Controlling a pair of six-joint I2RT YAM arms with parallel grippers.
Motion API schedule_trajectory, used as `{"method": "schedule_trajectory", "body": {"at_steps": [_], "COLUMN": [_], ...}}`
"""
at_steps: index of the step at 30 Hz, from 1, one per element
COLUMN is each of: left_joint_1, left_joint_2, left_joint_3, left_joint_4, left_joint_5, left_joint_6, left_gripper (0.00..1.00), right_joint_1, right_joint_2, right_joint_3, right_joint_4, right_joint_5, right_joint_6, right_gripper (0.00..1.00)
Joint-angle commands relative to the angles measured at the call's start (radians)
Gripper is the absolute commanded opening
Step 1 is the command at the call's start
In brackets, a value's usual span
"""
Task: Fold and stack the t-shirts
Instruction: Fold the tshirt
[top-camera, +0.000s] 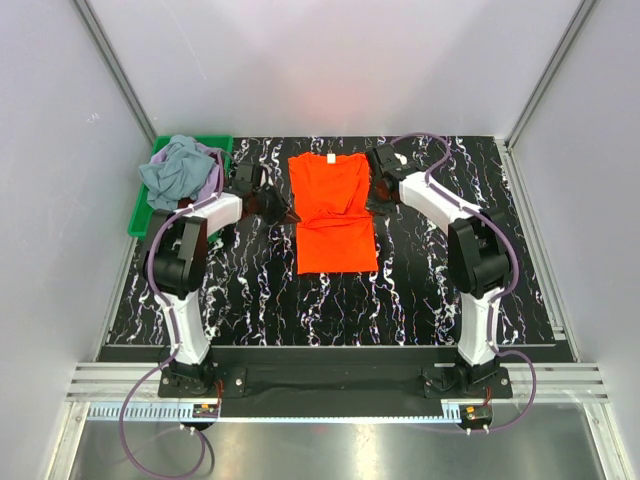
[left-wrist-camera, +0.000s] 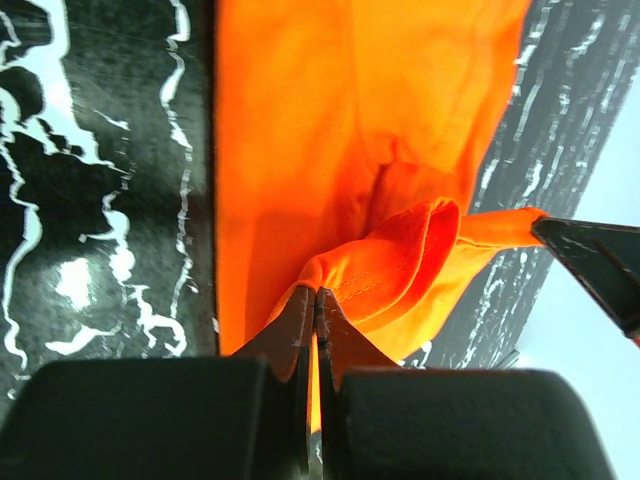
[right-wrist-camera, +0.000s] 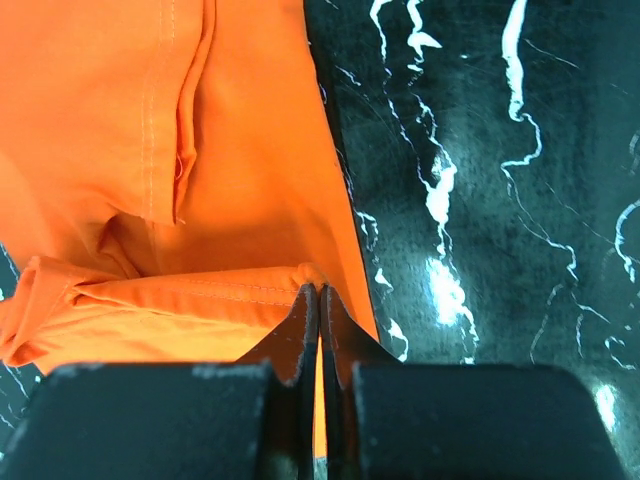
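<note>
A bright orange-red t-shirt (top-camera: 335, 215) lies flat in the middle of the black marbled table, its white neck label at the far end. My left gripper (top-camera: 291, 214) is shut on the shirt's left edge, and in the left wrist view a bunched hem of the shirt (left-wrist-camera: 400, 250) is pinched at the left gripper's (left-wrist-camera: 318, 296) tips. On the opposite edge my right gripper (top-camera: 371, 204) is shut on a folded hem of the shirt (right-wrist-camera: 200, 300), held at the right gripper's (right-wrist-camera: 318, 292) tips. More t-shirts, grey-blue (top-camera: 175, 170) and lilac (top-camera: 213, 172), are heaped at the back left.
The heap sits in a green plastic bin (top-camera: 140, 215) at the table's back left corner. White walls close in the table on three sides. Both arms reach inward from the near edge, with purple cables looping along them.
</note>
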Motion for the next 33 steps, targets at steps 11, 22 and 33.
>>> {"method": "schedule_trajectory", "body": {"at_steps": [11,22,33], "left_joint_1": [0.011,0.015,-0.06], "left_joint_2": [0.057,0.031,-0.182], "left_joint_3": [0.088,0.091,-0.002], "left_joint_4": [-0.047,-0.067,-0.108], "left_joint_5": [-0.102,-0.15,-0.363], "left_joint_6": [0.025,0.023,0.112], "left_gripper": [0.05,0.3,0.33], "right_joint_1": [-0.011,-0.011,-0.011], "right_joint_2": [0.076,0.11,-0.034], "right_joint_3": [0.09,0.123,-0.017], "right_joint_4": [-0.002,-0.01,-0.019], "right_joint_5": [0.011,0.018,-0.018], "right_joint_6": [-0.019,-0.022,0.007], "right_gripper": [0.0,0.2,0.29]}}
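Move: The left hand holds one corner of the t-shirt's hem; its landing spot on the t-shirt is about 1 cm ahead and 2 cm below. The collar label lies some 13 cm ahead and 7 cm right of that hand, the near fold's middle about 11 cm back and 8 cm right. The right hand holds the other corner; its landing spot is 1 cm ahead and 3 cm below, the collar label 11 cm ahead and 8 cm left. Down and slightly forward, both hands lower the pinched hem corners onto the t-shirt, the left by about 2 cm, the right by about 3 cm. The left opens about a third first, then swings out left off the shirt and lifts, rolling some 15 degrees; the right opens just as far and, staying low, eases back toward the near fold. ##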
